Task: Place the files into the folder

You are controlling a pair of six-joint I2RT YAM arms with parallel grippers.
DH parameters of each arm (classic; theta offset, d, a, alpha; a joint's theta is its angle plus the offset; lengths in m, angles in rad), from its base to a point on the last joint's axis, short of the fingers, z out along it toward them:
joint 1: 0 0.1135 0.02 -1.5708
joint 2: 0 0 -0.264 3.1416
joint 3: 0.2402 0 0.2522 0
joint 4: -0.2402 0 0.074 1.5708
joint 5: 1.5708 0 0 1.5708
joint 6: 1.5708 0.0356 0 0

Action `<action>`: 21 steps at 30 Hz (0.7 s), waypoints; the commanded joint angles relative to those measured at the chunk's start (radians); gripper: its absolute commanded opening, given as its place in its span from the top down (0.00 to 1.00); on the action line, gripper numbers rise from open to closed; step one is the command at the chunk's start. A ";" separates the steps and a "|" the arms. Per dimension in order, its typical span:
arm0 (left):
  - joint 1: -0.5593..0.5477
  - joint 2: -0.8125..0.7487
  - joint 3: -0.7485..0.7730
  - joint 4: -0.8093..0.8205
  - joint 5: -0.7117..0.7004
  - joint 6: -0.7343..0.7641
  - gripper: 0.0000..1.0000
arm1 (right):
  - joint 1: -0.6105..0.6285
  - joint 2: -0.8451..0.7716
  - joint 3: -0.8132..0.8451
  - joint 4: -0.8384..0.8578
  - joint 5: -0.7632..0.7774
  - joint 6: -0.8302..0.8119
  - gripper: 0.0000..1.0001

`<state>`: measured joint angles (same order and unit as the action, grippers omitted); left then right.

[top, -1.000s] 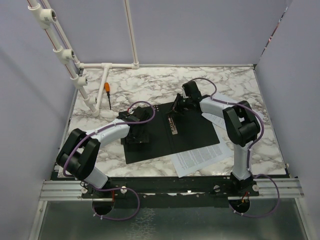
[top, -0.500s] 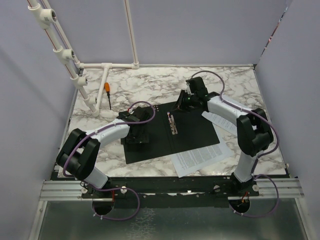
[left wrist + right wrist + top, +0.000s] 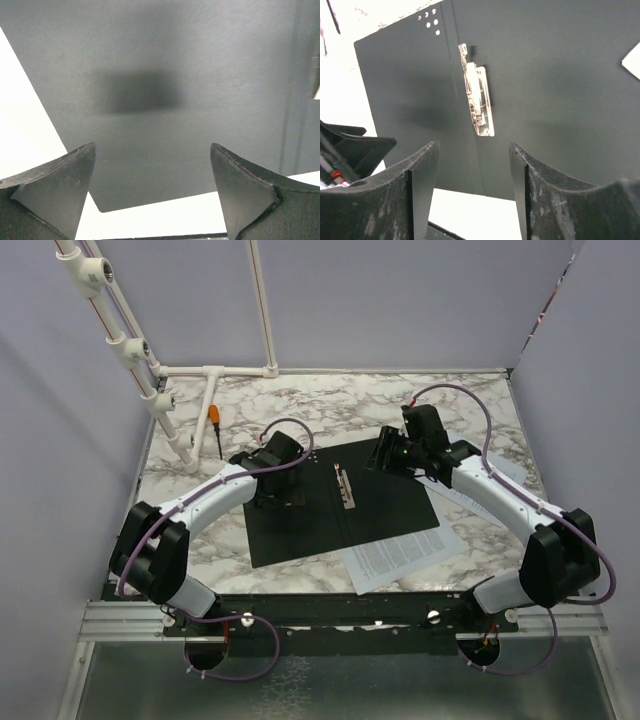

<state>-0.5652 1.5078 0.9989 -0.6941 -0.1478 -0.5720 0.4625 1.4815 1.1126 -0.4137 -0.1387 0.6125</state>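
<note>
The folder (image 3: pixel 385 508) lies open on the marble table, black inside up, with its metal spine clip (image 3: pixel 343 486) flat along the middle. The files are white printed sheets: one (image 3: pixel 400 552) sticks out from under the folder's front right corner, another (image 3: pixel 462 492) shows under my right arm. My left gripper (image 3: pixel 280 496) hovers open over the left flap (image 3: pixel 175 75), its jaws (image 3: pixel 152 187) holding nothing. My right gripper (image 3: pixel 380 458) is over the folder's far right part, open (image 3: pixel 472 192) and empty, with the clip (image 3: pixel 479 105) ahead of it.
An orange-handled screwdriver (image 3: pixel 215 426) lies at the back left beside a white pipe frame (image 3: pixel 212 372). Grey walls close in the table on three sides. My left gripper's body (image 3: pixel 350 150) shows at the left of the right wrist view.
My right gripper has let go of the spine clip, opened and drawn back to the right. My left gripper has shifted farther back over the left flap.
</note>
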 commanded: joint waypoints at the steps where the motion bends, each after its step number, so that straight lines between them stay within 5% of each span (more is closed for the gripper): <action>1: -0.001 -0.038 0.101 -0.043 0.053 0.033 0.03 | -0.005 -0.109 -0.041 -0.094 0.116 -0.034 0.36; 13: -0.043 0.054 0.315 0.025 0.224 0.029 0.01 | -0.005 -0.380 -0.118 -0.315 0.370 -0.013 0.20; 21: -0.105 0.200 0.487 0.085 0.319 0.005 0.01 | -0.024 -0.412 -0.156 -0.380 0.563 0.014 0.17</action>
<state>-0.6426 1.6398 1.4040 -0.6575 0.0814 -0.5491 0.4580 1.0798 0.9813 -0.7284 0.2810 0.6079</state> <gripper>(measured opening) 0.989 0.822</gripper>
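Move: The right-hand printed sheet has its middle some 25 cm to the right of the right hand, 4 cm farther out and 14 cm below; the near printed sheet, seen beside the folder, lies about 19 cm back and 8 cm right of that hand, and the folder's clip level with it, 8 cm left. From the left hand, the right-hand sheet is roughly 50 cm right and 11 cm ahead, the clip 17 cm right and 7 cm ahead, all some 5 cm below. The open folder is left free as the left hand, already clear of it and empty, lifts about 10 cm, then swings right and somewhat forward over it towards the clip, fingers wide and tilting to the right. The right hand heads right some 12 cm and back towards the printed sheets, rising before it dips slightly, opening further and turning clockwise. ##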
